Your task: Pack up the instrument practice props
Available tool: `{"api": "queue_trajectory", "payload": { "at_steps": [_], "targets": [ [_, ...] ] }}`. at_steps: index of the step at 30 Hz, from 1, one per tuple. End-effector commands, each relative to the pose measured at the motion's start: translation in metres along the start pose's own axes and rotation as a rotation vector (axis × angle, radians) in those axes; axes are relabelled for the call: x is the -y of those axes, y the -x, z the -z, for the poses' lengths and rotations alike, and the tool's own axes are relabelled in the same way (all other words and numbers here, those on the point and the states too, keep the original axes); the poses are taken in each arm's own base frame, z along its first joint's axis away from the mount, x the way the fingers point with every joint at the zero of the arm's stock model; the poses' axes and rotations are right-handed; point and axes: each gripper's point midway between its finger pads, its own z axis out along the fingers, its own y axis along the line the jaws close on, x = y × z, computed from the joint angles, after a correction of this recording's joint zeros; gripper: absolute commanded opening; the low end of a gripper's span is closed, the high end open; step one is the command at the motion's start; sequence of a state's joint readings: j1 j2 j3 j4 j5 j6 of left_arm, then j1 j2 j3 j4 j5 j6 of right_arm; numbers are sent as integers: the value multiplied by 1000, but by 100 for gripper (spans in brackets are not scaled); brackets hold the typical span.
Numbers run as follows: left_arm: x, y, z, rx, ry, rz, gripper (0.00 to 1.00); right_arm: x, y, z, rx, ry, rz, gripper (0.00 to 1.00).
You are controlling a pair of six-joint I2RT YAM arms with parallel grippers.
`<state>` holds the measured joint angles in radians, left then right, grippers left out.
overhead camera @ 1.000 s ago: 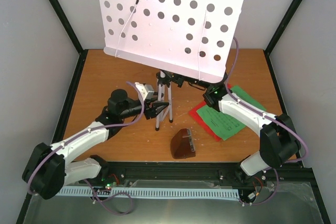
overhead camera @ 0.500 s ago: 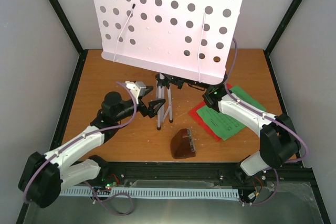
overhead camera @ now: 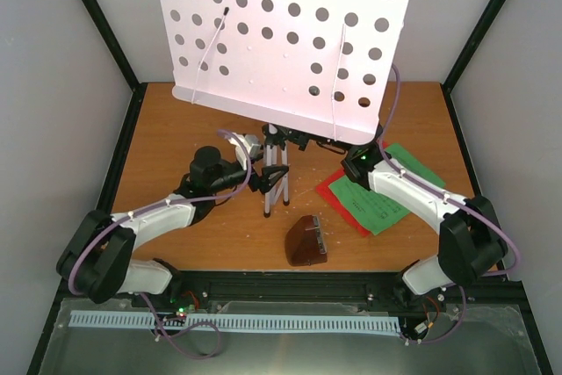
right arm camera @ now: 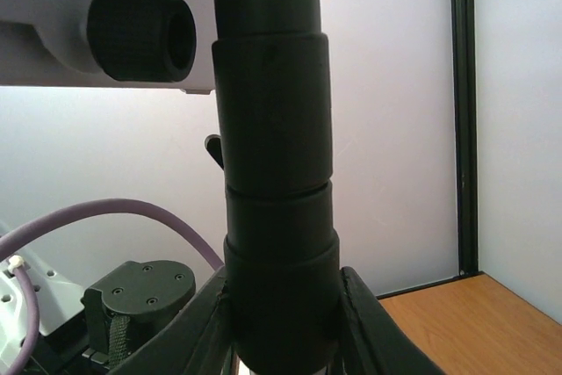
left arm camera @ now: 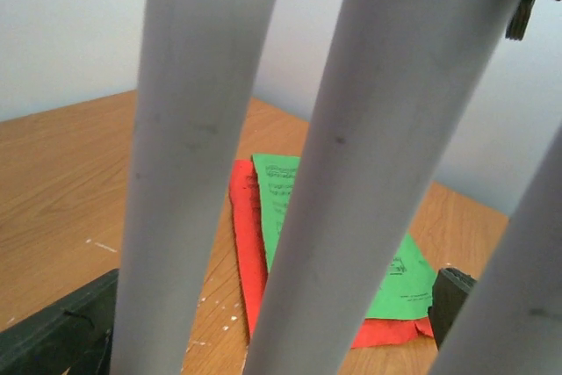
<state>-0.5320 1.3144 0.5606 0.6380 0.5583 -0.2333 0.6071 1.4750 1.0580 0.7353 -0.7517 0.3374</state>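
Observation:
The white music stand stands upright mid-table, its perforated plate (overhead camera: pixel 281 41) high over the tripod legs (overhead camera: pixel 277 183). My left gripper (overhead camera: pixel 263 184) is open, and in the left wrist view two white legs (left arm camera: pixel 198 164) stand between its dark fingers (left arm camera: pixel 53 340). My right gripper (overhead camera: pixel 344 154) is shut on the stand's black collar (right arm camera: pixel 277 217), one finger (right arm camera: pixel 373 322) on each side. The green sheet (overhead camera: pixel 378 204) lies on the red sheet (overhead camera: pixel 332 192) to the right. The dark brown metronome (overhead camera: pixel 306 241) stands near the front edge.
A black knob (right arm camera: pixel 140 34) sticks out under the plate beside the collar. Black frame posts (overhead camera: pixel 97 24) and pale walls enclose the wooden table (overhead camera: pixel 176 129). The right arm (overhead camera: pixel 413 195) reaches across the sheets.
My left gripper opened wide, drew back left, then moved right so the tripod legs stand between its fingers. The plate shifted slightly toward the front. The right gripper kept its hold.

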Motion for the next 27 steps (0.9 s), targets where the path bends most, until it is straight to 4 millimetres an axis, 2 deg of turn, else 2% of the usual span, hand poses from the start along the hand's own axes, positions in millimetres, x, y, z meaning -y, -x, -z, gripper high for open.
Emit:
{"api": "queue_trajectory", "payload": {
  "at_steps": [1, 6, 11, 23, 27],
  "targets": [
    [9, 29, -7, 82, -70, -77, 87, -10, 20, 2, 39, -13, 38, 3],
    [3, 21, -14, 66, -69, -74, 81, -8, 21, 5, 42, -37, 28, 3],
    [-2, 18, -18, 67, -56, -76, 70, -5, 23, 7, 45, -73, 24, 3],
    [-6, 15, -29, 54, -71, -47, 41, 3, 33, 21, 105, -176, 2, 3],
    [-6, 19, -24, 64, -53, -41, 24, 15, 39, 26, 132, -258, -2, 3]
  ]
}}
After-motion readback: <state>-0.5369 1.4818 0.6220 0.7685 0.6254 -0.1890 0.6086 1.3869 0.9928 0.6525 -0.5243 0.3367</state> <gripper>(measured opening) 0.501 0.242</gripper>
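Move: The folding tripod legs stand between the left hand's open fingers, their middle about 2 cm to its right and 1 cm ahead at its own height. The metronome is roughly 9 cm back and 8 cm right of that hand, 15 cm lower; the green and red sheets lie some 8 cm ahead and 27 cm right, 20 cm lower. From the right hand, gripping the stand's black neck, the legs' pinching spot is nearly straight below, about 17 cm down. The left hand presses on to the right and a little forward into the tripod legs, some 2.5 cm in all and sinking slightly, while its fingers close from nearly wide open to about half and gather the legs between them. The right hand keeps its grip on the stand's neck, carries it about 3 cm to the right and forward, and turns it clockwise by roughly 10 degrees. ##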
